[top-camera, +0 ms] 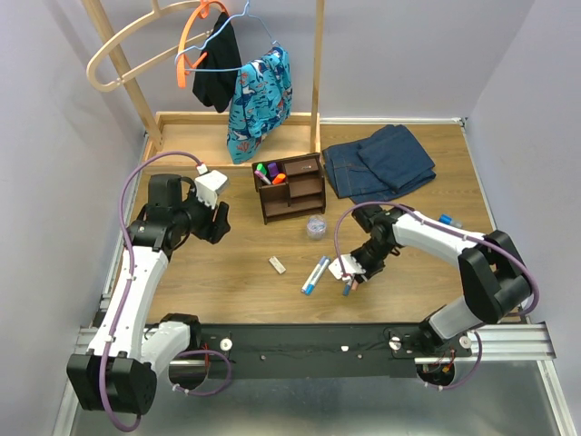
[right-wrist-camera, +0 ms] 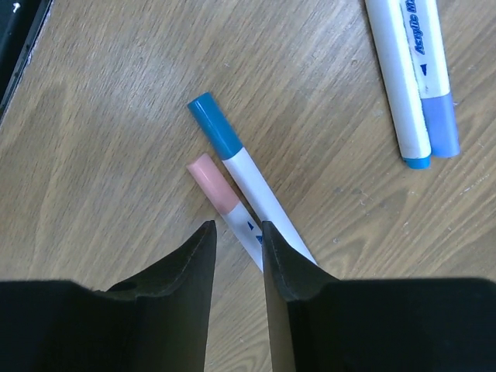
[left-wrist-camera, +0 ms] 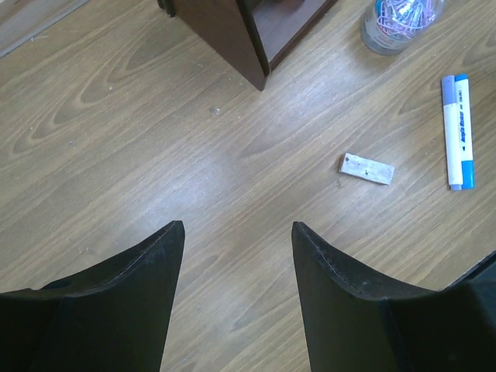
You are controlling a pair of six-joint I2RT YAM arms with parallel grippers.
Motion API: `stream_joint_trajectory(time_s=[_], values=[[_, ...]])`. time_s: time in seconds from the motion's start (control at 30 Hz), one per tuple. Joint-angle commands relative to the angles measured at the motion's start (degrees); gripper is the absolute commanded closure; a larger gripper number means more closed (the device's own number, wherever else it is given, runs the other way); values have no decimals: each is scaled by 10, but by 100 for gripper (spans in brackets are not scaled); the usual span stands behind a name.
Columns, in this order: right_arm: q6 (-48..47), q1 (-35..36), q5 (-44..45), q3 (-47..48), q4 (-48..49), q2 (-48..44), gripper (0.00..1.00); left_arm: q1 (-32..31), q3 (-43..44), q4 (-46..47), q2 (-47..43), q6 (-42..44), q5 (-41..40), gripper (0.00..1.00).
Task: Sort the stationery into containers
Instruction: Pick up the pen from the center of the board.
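Low over the table, my right gripper (right-wrist-camera: pixel 238 225) (top-camera: pixel 349 277) straddles a thin white pen with a pink cap (right-wrist-camera: pixel 213 180). Its jaws are narrow, with a gap still on the left side. A blue-capped white pen (right-wrist-camera: pixel 232 147) lies against the pink one. Two more white pens (right-wrist-camera: pixel 411 77) (top-camera: pixel 315 274) (left-wrist-camera: pixel 457 132) lie side by side nearby. The small white eraser (top-camera: pixel 277 264) (left-wrist-camera: pixel 366 168) and the clear round tub (top-camera: pixel 316 226) (left-wrist-camera: pixel 399 23) rest on the wood. The dark brown organiser (top-camera: pixel 292 188) (left-wrist-camera: pixel 232 31) holds coloured markers (top-camera: pixel 269 171). My left gripper (left-wrist-camera: pixel 238 226) (top-camera: pixel 218 222) hovers open and empty, left of the organiser.
Folded blue jeans (top-camera: pixel 379 162) lie at the back right. A blue-capped bottle (top-camera: pixel 448 220) sits beside my right arm. A pale wooden rack (top-camera: pixel 182 127) with hangers and clothes stands at the back.
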Motion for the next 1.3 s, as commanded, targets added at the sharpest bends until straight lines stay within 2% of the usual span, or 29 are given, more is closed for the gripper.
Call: stream_joint_trajectory(time_s=[0.0,0.43,0.53,0.6,0.7,0.77,0.93,1.1,1.13,1.2,1.23,1.27], values=[[-38,7,15,-18,-3,7,63,8,-1,7,3,-5,-9,33],[-49,26,30,-52,29,28,62,15,-1,14,10,-14,-11,33],[-49,33,39,-43,21,48,69,17,-1,16,12,-16,-10,33],[-42,33,38,-21,5,64,77,17,0,16,13,-16,-10,33],[-26,33,35,9,-34,40,83,17,2,20,16,-15,-9,33],[-23,33,39,31,-93,15,85,17,0,25,17,-20,-3,33],[8,33,29,168,-252,-28,88,16,-7,56,21,-38,15,33],[153,14,-62,349,-259,23,90,13,-1,67,36,-44,26,33],[184,11,-82,418,-232,41,90,13,3,68,38,-47,27,33],[261,-5,-155,476,-180,90,88,13,5,74,43,-53,25,33],[364,-11,-182,502,-96,101,88,12,8,77,43,-59,23,33],[424,-17,-229,532,-44,122,87,13,10,77,45,-62,21,33]])
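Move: The pink-capped pen lies just under the right fingers, its middle about 2 cm ahead, 1 cm to the right and 2 cm below. The blue-capped pen is alongside, 1 cm ahead and 1 cm left of the hand. The two blue markers lie some 13 cm left and 1 cm ahead, the clip jar about 13 cm left and 16 cm ahead. From the left hand the pink-capped pen is roughly 48 cm right, 6 cm back and 18 cm lower. Right hand eases about 2 cm back and down, pinches the pink-capped pen, lifts it some 19 cm, then forward-left. ##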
